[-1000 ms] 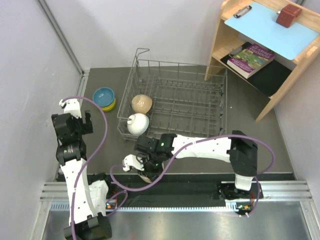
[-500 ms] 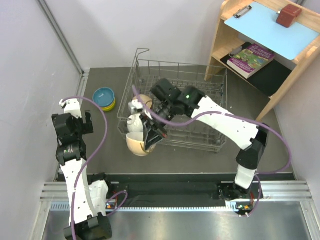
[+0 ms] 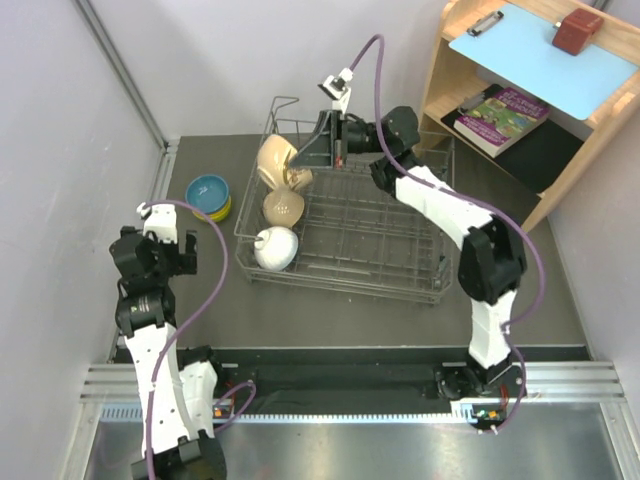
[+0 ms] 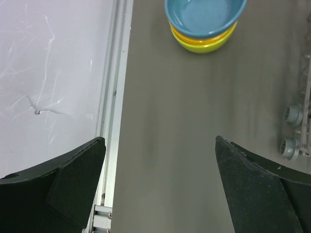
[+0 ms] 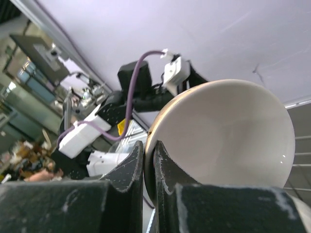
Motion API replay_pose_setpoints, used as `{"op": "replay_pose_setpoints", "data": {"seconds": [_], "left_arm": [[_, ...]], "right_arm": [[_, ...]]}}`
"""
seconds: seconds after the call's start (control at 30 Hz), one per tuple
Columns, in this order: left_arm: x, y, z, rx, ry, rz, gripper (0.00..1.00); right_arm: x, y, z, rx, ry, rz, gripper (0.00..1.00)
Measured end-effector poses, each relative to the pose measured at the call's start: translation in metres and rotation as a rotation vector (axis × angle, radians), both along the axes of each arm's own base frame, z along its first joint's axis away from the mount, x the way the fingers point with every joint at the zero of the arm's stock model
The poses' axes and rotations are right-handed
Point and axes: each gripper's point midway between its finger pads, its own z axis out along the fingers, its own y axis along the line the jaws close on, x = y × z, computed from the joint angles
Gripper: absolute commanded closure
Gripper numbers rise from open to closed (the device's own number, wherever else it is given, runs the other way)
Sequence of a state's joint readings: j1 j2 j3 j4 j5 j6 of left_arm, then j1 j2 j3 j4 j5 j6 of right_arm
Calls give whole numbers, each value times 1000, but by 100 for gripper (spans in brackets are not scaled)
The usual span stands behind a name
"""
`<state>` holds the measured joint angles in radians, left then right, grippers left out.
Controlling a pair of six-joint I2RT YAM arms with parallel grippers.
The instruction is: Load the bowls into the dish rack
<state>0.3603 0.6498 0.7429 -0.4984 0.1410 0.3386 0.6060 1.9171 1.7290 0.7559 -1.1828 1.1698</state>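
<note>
My right gripper point(image 3: 316, 152) point(image 5: 148, 160) is shut on the rim of a beige bowl point(image 3: 277, 160) point(image 5: 228, 131), which hangs tilted above the far left corner of the grey wire dish rack point(image 3: 400, 262). Inside the rack's left end, a second beige bowl point(image 3: 283, 205) and a white bowl point(image 3: 275, 248) stand on edge. A blue bowl point(image 3: 207, 188) point(image 4: 204, 14) is stacked on a yellow-green bowl point(image 4: 201, 44) on the table left of the rack. My left gripper point(image 3: 170, 252) point(image 4: 160, 184) hovers open short of that stack, with nothing between its fingers.
A wooden shelf unit point(image 3: 440, 90) stands at the back right, holding a book point(image 3: 503, 117), a light blue clipboard point(image 3: 545, 55) and a red-brown block point(image 3: 577, 30). A metal rail point(image 4: 114, 97) runs along the left wall. The rack's feet point(image 4: 293, 131) show right of my left gripper.
The right arm has carried the beige bowl from the table in front of the rack up to above its far left corner. The left arm has shifted slightly right and stays open.
</note>
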Motion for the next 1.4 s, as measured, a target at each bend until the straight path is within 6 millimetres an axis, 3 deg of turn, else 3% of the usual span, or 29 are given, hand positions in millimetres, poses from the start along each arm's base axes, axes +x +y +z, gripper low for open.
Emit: {"op": "replay_pose_setpoints", "data": {"seconds": [0.13, 0.17, 0.3, 0.43, 0.53, 0.67, 0.83, 0.9, 1.0, 1.03, 1.4], "left_arm": [[-2, -3, -8, 11, 37, -33, 1], [-5, -7, -15, 11, 67, -59, 1], [-8, -14, -22, -1, 117, -105, 1], [-4, -21, -12, -15, 138, -162, 1], [9, -22, 8, -17, 107, -192, 1], [34, -17, 23, -25, 68, -200, 1], [77, -18, 18, -81, 65, -212, 1], [98, -37, 7, -57, 88, -247, 1], [119, -90, -10, -11, 125, -366, 1], [124, -99, -12, 14, 126, -382, 1], [153, -112, -15, 29, 139, -387, 1]], "right_arm": [[45, -5, -11, 30, 66, -36, 100], [59, -1, -22, 27, 90, -37, 100], [73, 5, -30, 23, 79, -55, 100], [99, 14, -30, 43, 38, -115, 100], [127, 15, -40, 41, 32, -192, 100], [167, 9, -74, -23, 58, -306, 100], [206, -5, -109, -92, 74, -436, 100], [217, -8, -118, -113, 77, -476, 100], [227, -12, -125, -129, 69, -523, 100], [230, -13, -126, -132, 65, -536, 100], [246, -13, -143, -156, 76, -603, 100]]}}
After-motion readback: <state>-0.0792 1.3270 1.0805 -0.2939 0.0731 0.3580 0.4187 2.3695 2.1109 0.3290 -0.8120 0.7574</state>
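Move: The right hand holds the cream bowl; its free slot in the rack's far left corner lies about 28 cm ahead, 7 cm left and 32 cm below. In the rack at that depth, the tan bowl is some 16 cm ahead and 9 cm left, the white bowl 3 cm ahead and 9 cm left. From the left hand, the blue bowl is about 25 cm ahead, 9 cm right, 14 cm down, with the rack's left side 10 cm right of it. Right hand carries its bowl some 25 cm forward and down towards the rack's far-left; open left reaches forward-right. ##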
